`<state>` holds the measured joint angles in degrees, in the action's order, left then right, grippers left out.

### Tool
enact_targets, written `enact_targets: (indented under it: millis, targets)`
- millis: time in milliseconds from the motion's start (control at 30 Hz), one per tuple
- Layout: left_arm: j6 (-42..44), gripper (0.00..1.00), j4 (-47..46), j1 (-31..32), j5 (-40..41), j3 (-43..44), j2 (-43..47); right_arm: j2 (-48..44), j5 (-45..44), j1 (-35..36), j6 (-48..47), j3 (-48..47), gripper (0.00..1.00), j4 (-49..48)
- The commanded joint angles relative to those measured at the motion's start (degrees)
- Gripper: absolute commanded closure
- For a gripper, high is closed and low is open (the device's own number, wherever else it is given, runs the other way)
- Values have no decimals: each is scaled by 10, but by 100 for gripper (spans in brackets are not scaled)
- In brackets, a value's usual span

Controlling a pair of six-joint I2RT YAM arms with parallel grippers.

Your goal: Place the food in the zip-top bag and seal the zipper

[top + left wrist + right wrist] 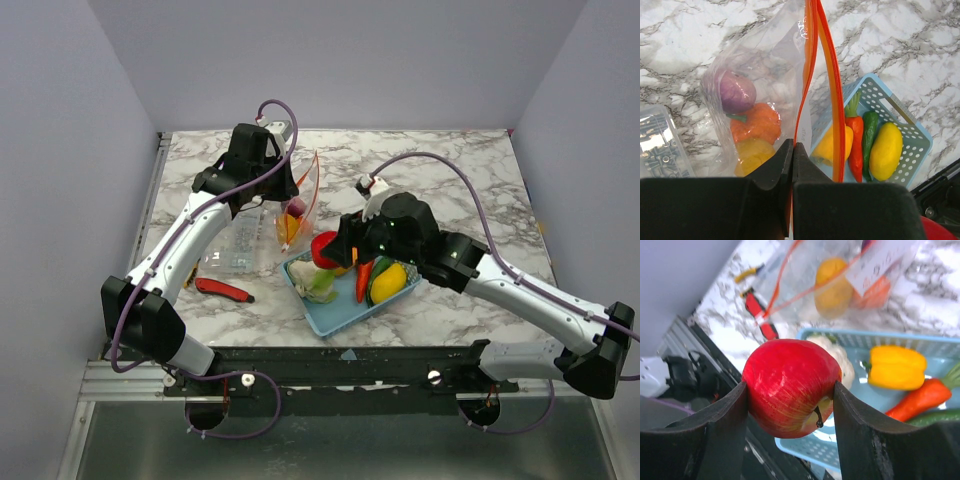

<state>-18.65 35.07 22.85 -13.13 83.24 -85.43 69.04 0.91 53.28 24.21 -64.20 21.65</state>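
The zip-top bag (303, 203) stands upright at mid-table, held up by my left gripper (792, 146), which is shut on one side of its red-orange zipper (827, 60). The mouth gapes open. Inside the bag (767, 65) lie a purple piece (735, 92), an orange one (756, 122) and a yellow one (752, 155). My right gripper (790, 387) is shut on a red apple (782, 372), held above the left end of the blue basket (335, 318). In the basket lie a yellow pepper (895, 367), a red-orange carrot (920, 397), a green cucumber (870, 132), a yellow fruit (886, 150) and a white vegetable (842, 357).
A clear rigid box (235, 245) lies left of the bag. A red-and-black handled tool (225, 290) lies near the front edge by the left arm. Grey walls close in the table on three sides.
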Motion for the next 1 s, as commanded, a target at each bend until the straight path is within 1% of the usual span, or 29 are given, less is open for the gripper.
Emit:
enact_targets:
  millis: [0, 200, 300, 333, 400, 500, 667, 733, 800, 933, 967]
  targets:
    - [4, 100, 0, 0, -4, 5, 0, 22, -73, 2, 17, -46, 99, -53]
    - [2, 100, -2, 0, -9, 5, 3, 66, -172, 1, 34, -92, 100, -132]
    - [2, 100, -1, 0, -8, 5, 5, 79, -199, -1, 34, -79, 99, -203]
    - [2, 100, -2, 0, -9, 5, 5, 83, -195, -5, 38, -71, 99, -242]
    - [2, 100, -4, -1, -9, 3, 7, 95, -177, -16, 48, -58, 99, -287]
    - [0, 100, -6, 0, -9, 2, 9, 120, -167, -24, 53, -40, 99, -345]
    - [-13, 100, -24, -6, -11, -10, 22, 167, -164, -44, 69, 17, 99, -441]
    - [-21, 100, -33, -13, -29, -15, 27, 183, -142, -55, 79, 42, 99, -478]
    - [-33, 100, -42, -23, -60, -18, 31, 197, -129, -60, 74, 52, 99, -495]
    - [-46, 100, -60, -41, -73, -29, 46, 211, -144, -59, 67, 32, 99, -441]
    - [-46, 100, -62, -44, -73, -30, 48, 212, -135, -60, 56, 28, 99, -432]
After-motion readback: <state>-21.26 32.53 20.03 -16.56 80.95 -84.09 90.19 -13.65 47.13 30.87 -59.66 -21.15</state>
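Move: The red apple is already in my right hand. The bag's open mouth lies about 16 cm ahead of that hand, 6 cm to its left and 4 cm lower. The cauliflower sits some 7 cm ahead, 5 cm left and 18 cm below; the yellow pepper in the basket is 15 cm ahead, 3 cm right and about 19 cm below. From my left hand, shut on the bag's rim, the mouth's middle is roughly 3 cm right, 2 cm back and 3 cm down. I carry the apple in my right hand some 15 cm forward and about 4 cm left, arching over the basket's rim: up about 8 cm, then down about 10 into the bag's mouth. The wrist swings some 20 degrees clockwise and my fingers keep their grip, while my left hand holds the rim pinched and nearly still. ##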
